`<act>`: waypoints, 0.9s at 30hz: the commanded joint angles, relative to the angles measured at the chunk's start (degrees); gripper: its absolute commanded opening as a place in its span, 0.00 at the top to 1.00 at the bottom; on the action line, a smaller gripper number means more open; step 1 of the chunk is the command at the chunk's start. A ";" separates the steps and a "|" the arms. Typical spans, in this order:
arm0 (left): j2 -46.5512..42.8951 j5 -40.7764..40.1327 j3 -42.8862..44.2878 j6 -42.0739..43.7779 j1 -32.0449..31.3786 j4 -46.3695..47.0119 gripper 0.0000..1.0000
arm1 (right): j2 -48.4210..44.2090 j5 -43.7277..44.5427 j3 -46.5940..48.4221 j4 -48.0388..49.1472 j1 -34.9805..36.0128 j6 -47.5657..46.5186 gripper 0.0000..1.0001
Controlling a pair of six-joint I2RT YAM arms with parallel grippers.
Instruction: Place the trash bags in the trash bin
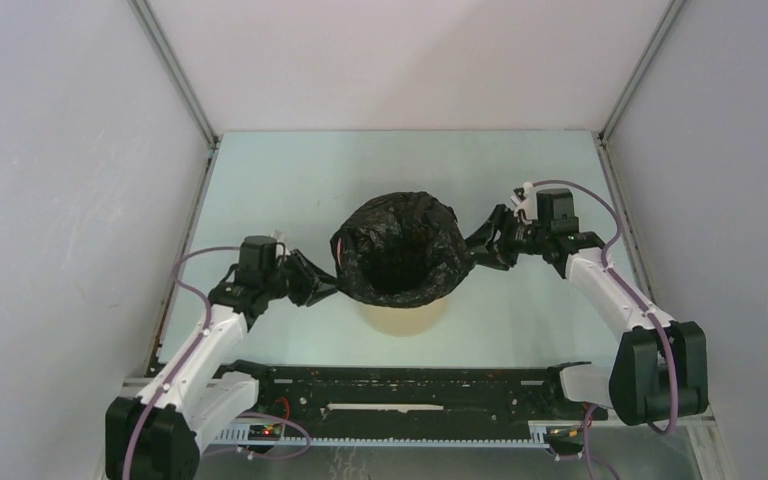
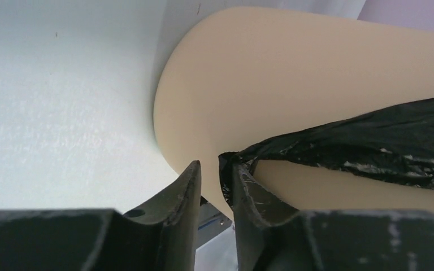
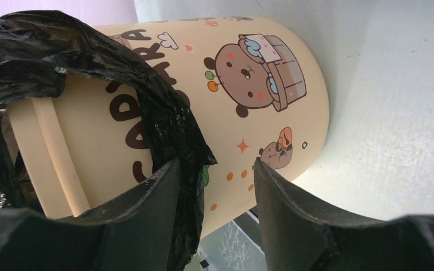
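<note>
A cream trash bin [image 1: 406, 320] with cartoon animals stands mid-table. The glossy black trash bag [image 1: 397, 245] lines it, spread wide over the rim. My left gripper [image 1: 322, 288] is at the bin's left side, my right gripper [image 1: 480, 252] at its right side. In the left wrist view the bag [image 2: 373, 141] hangs down the bin [image 2: 294, 73]. Its corner lies against the right finger of the left gripper [image 2: 215, 166], whose jaws stand narrowly apart. In the right wrist view the bag [image 3: 45, 51] drapes the bin [image 3: 248, 73]. A flap rests on the left finger of the right gripper [image 3: 215, 164], which is open wide.
Pale walls with metal corner posts [image 1: 178, 75] enclose the light green table [image 1: 290, 185] on three sides. A black rail [image 1: 400, 390] runs along the near edge between the arm bases.
</note>
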 commanded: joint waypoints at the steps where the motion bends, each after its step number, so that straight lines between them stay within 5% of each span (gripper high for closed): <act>1: 4.45 0.82 0.36 2.83 -1.58 5.18 0.79 | -0.11 0.48 -0.11 5.89 2.15 4.09 0.43; 9: 12.97 -0.90 2.04 5.72 -6.46 6.22 0.94 | 0.87 5.09 -0.81 7.70 5.41 5.56 0.72; 14: 8.55 -5.75 9.10 9.33 -7.08 -4.00 0.96 | 5.09 10.99 -2.37 7.84 5.15 3.15 0.90; 19: 6.33 -7.66 9.90 10.31 -7.08 -6.31 0.94 | 11.13 11.27 -2.75 8.54 3.92 0.26 0.95; 27: 15.23 -10.75 7.46 13.67 -6.89 -2.58 0.98 | 12.27 10.85 -0.55 6.01 5.62 -1.80 0.95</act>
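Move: The trash bag's loose left edge is right at the left fingertips, no more than about 1 cm to their right, level and barely above. The right fingers stand astride the bag's right edge, about 1 cm to their left and 1 cm up. The trash bin's middle lies about 12 cm right and 3 cm ahead of the left hand at about its height, and some 13 cm left, 3 cm back and 4 cm below the right hand. The right hand eases about 2 cm to its left with its fingers closing on the bag's right edge, pinches it shut between the tips, then tugs it down the outside of the trash bin by some 9 cm. Meanwhile the left fingers, already half closed around the left edge, shut and pinch it while that hand sinks about 4 cm and shifts 2 cm right, then rises about 5 cm and dips again by a couple, ending about 1 cm below its start. ##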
